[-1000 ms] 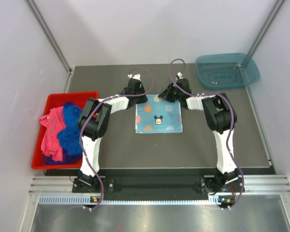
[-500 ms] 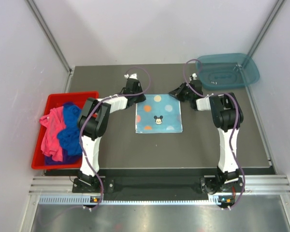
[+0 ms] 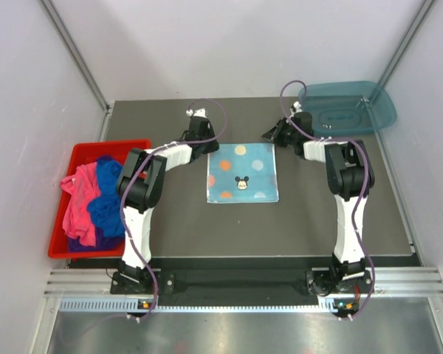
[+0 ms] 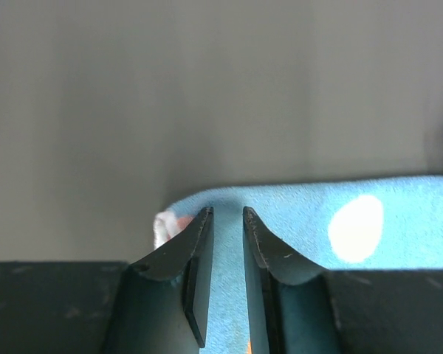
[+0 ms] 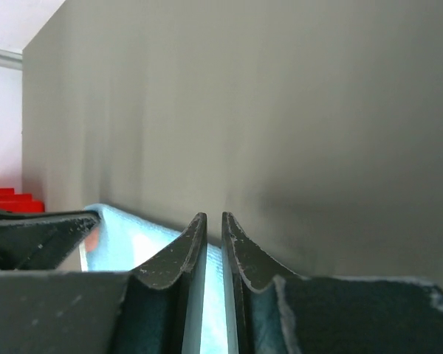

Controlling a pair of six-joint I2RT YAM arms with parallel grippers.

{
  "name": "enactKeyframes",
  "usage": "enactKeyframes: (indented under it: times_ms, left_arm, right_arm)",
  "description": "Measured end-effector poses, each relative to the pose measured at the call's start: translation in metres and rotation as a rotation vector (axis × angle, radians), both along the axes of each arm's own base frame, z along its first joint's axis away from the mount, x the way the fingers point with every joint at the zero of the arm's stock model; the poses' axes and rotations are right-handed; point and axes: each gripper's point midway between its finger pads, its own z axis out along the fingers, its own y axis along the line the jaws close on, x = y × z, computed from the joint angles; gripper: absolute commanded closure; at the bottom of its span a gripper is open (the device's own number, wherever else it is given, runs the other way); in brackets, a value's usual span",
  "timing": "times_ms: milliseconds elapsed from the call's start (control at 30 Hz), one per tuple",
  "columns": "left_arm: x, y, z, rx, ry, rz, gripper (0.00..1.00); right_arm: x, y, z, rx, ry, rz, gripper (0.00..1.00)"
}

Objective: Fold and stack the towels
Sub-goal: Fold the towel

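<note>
A light blue towel (image 3: 242, 172) with coloured dots lies flat and folded mid-table. My left gripper (image 3: 203, 140) is low at its far left corner. In the left wrist view its jaws (image 4: 227, 212) stand open, and the towel (image 4: 399, 221) shows flat through the gap. My right gripper (image 3: 275, 135) is at the far right corner. Its jaws (image 5: 213, 215) are shut to a thin slit with nothing held in it. Pink (image 3: 77, 203), royal blue (image 3: 107, 199) and purple (image 3: 81, 242) towels lie heaped at the left.
A red bin (image 3: 74, 151) at the table's left edge holds the heaped towels. A teal tray (image 3: 347, 107) sits at the far right corner. White walls with metal rails close in the back and sides. Both arms reach across the table on either side of the spread towel.
The right gripper has moved right and back, from over the towel's far edge out to its far right corner. The left gripper has shifted slightly back and left, and its jaws have widened.
</note>
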Motion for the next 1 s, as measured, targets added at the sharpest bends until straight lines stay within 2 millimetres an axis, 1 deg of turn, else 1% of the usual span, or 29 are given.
enactKeyframes:
  times_ms: [133,233,333,367,433,467,500,533,600,667,900,1000]
  left_arm:
    - [0.009,0.009,0.007,0.028,-0.017,0.017,0.71]
    - [0.014,0.017,0.011,0.051,-0.027,0.027,0.71]
    - [0.014,0.024,0.009,0.079,-0.022,0.028,0.67]
    - [0.013,0.025,0.007,0.088,-0.018,0.025,0.67]
    - [0.011,0.027,0.005,0.107,-0.013,0.013,0.64]
    - [0.011,0.027,0.005,0.114,-0.012,0.007,0.62]
    - [0.01,0.028,0.004,0.12,-0.011,0.003,0.59]
    - [0.009,0.028,0.003,0.128,-0.008,-0.002,0.58]
    - [0.007,0.029,0.002,0.138,-0.004,-0.01,0.54]
    - [0.005,0.03,0.003,0.144,-0.004,-0.015,0.52]
    - [0.004,0.031,0.014,0.152,-0.025,-0.024,0.51]
    - [0.003,0.032,0.014,0.157,-0.026,-0.028,0.51]
  right_arm:
    - [0.006,-0.001,0.01,-0.038,-0.023,0.019,0.85]
    - [0.005,-0.004,0.019,-0.072,-0.03,0.023,0.83]
    - [0.002,-0.01,0.031,-0.115,-0.038,0.018,0.77]
    - [0.001,-0.014,0.039,-0.142,-0.047,0.014,0.75]
    - [-0.001,-0.017,0.044,-0.164,-0.053,0.012,0.72]
    - [-0.003,-0.019,0.049,-0.184,-0.058,0.01,0.68]
    - [-0.004,-0.021,0.052,-0.198,-0.062,0.008,0.66]
    - [-0.005,-0.023,0.055,-0.215,-0.069,0.008,0.64]
    - [-0.009,-0.025,0.059,-0.254,-0.081,0.006,0.6]
    - [-0.014,-0.028,0.058,-0.3,-0.081,0.005,0.59]
    - [-0.027,-0.02,0.044,-0.413,-0.061,0.035,0.58]
    - [-0.029,-0.021,0.034,-0.438,-0.044,0.041,0.58]
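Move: The towel, folded to a flat rectangle, has its far left corner about 1 cm ahead and 3 cm to the left of the left hand, its far right corner roughly 2 cm back and 3 cm to the right of the right hand, each some 2 cm below. The Mickey face lies about 14 cm back and 8 cm right of the left hand. The teal bin stands around 13 cm ahead and 26 cm right of the right hand. The towel's two far corners draw the opening fingers. The left hand shifts about 3 cm left, with a brief push forward and back, ending slightly higher, its fingers astride the left corner. The right hand lifts roughly 6 cm, then partly sinks while drawing back and right to above the right corner, rolling some 25 degrees, left side down. ##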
